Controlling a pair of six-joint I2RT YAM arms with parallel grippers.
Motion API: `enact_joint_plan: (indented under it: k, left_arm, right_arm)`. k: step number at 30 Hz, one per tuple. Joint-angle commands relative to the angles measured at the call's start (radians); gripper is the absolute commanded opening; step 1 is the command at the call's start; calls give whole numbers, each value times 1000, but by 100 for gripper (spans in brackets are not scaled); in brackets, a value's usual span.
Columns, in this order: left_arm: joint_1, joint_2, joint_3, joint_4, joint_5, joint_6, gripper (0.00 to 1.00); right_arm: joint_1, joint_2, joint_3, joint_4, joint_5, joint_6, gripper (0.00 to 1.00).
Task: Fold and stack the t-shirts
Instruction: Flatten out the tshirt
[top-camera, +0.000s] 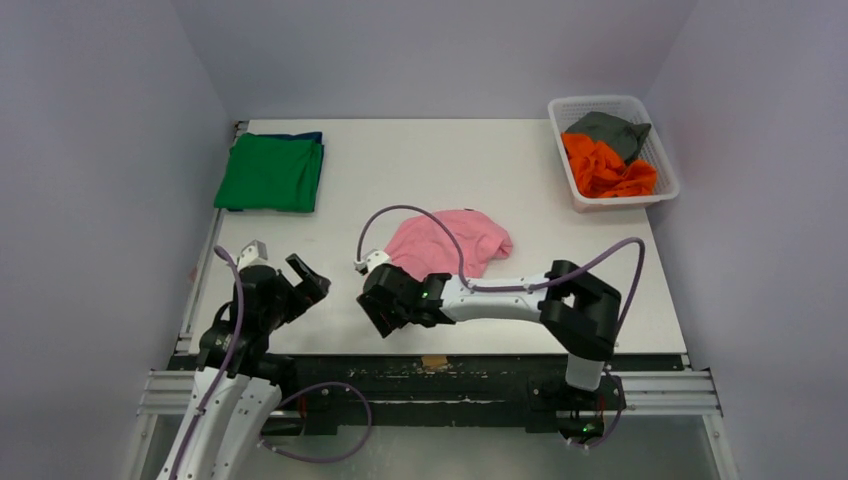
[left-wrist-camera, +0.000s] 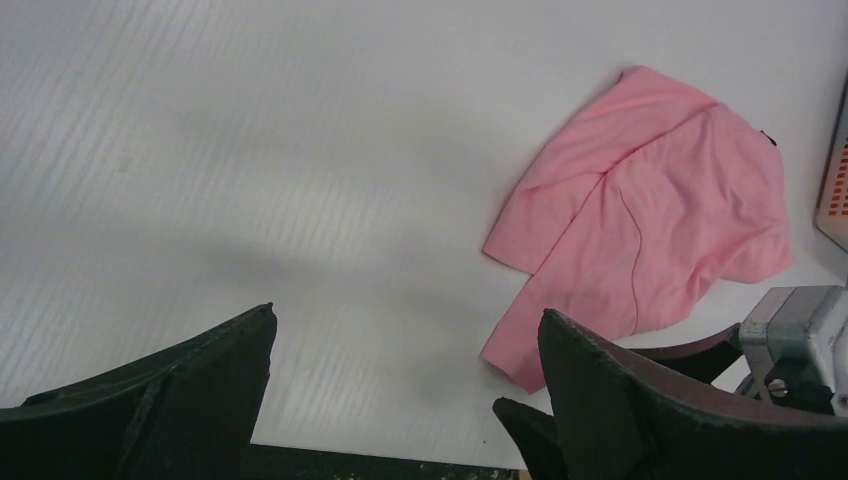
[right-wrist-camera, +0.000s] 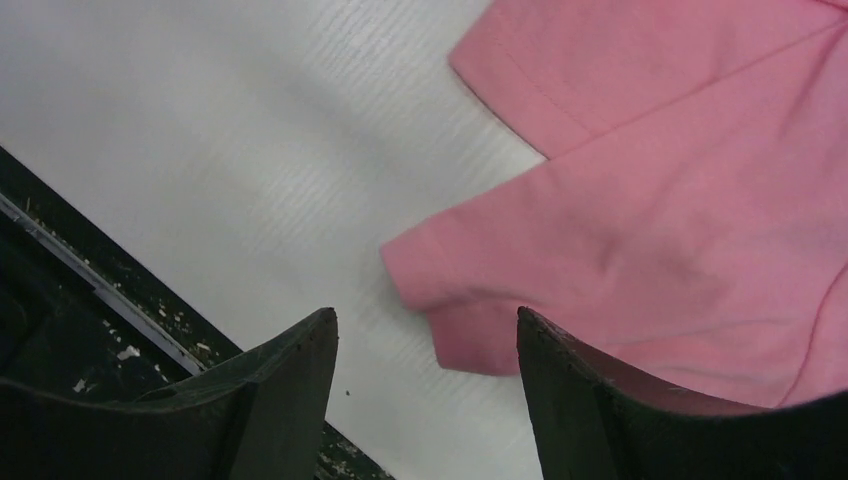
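Note:
A crumpled light pink t-shirt lies on the white table near its middle front. My right gripper hovers at the shirt's near-left corner. In the right wrist view it stands open, and a pink corner lies on the table just beyond the fingertips, not pinched. My left gripper is wide open over bare table at the front left, well apart from the pink shirt; nothing sits between its jaws. A folded green t-shirt rests on a dark blue one at the back left.
A white mesh basket at the back right corner holds an orange t-shirt and a grey one. The table's front edge and dark rail run right under the right gripper. A purple cable loops over the pink shirt.

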Motion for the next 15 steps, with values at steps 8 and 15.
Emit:
enact_joint_plan:
  k: [8,15]
  left_arm:
    - [-2,-14,-30,-10,-37,-37,100]
    - [-2,25,-36,37,-8,-34,100]
  right_arm:
    - [64,180,173,-123,254,131,56]
    - [62,120,103,-175,404,231,8]
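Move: The right hand is open and almost over the near-left corner of the pink t-shirt, which lies about 1 cm ahead, 1 cm left and 3 cm below. The shirt's loose sleeve hem lies some 10 cm ahead of the hand, its main heap about 15 cm ahead and 11 cm right, and the table's near edge some 6 cm back. From the idle left hand, that corner lies about 16 cm right, level fore and aft, and 10 cm below. The right hand sinks about 3 cm, turning clockwise some 10 degrees, and pinches the t-shirt's near-left corner. ##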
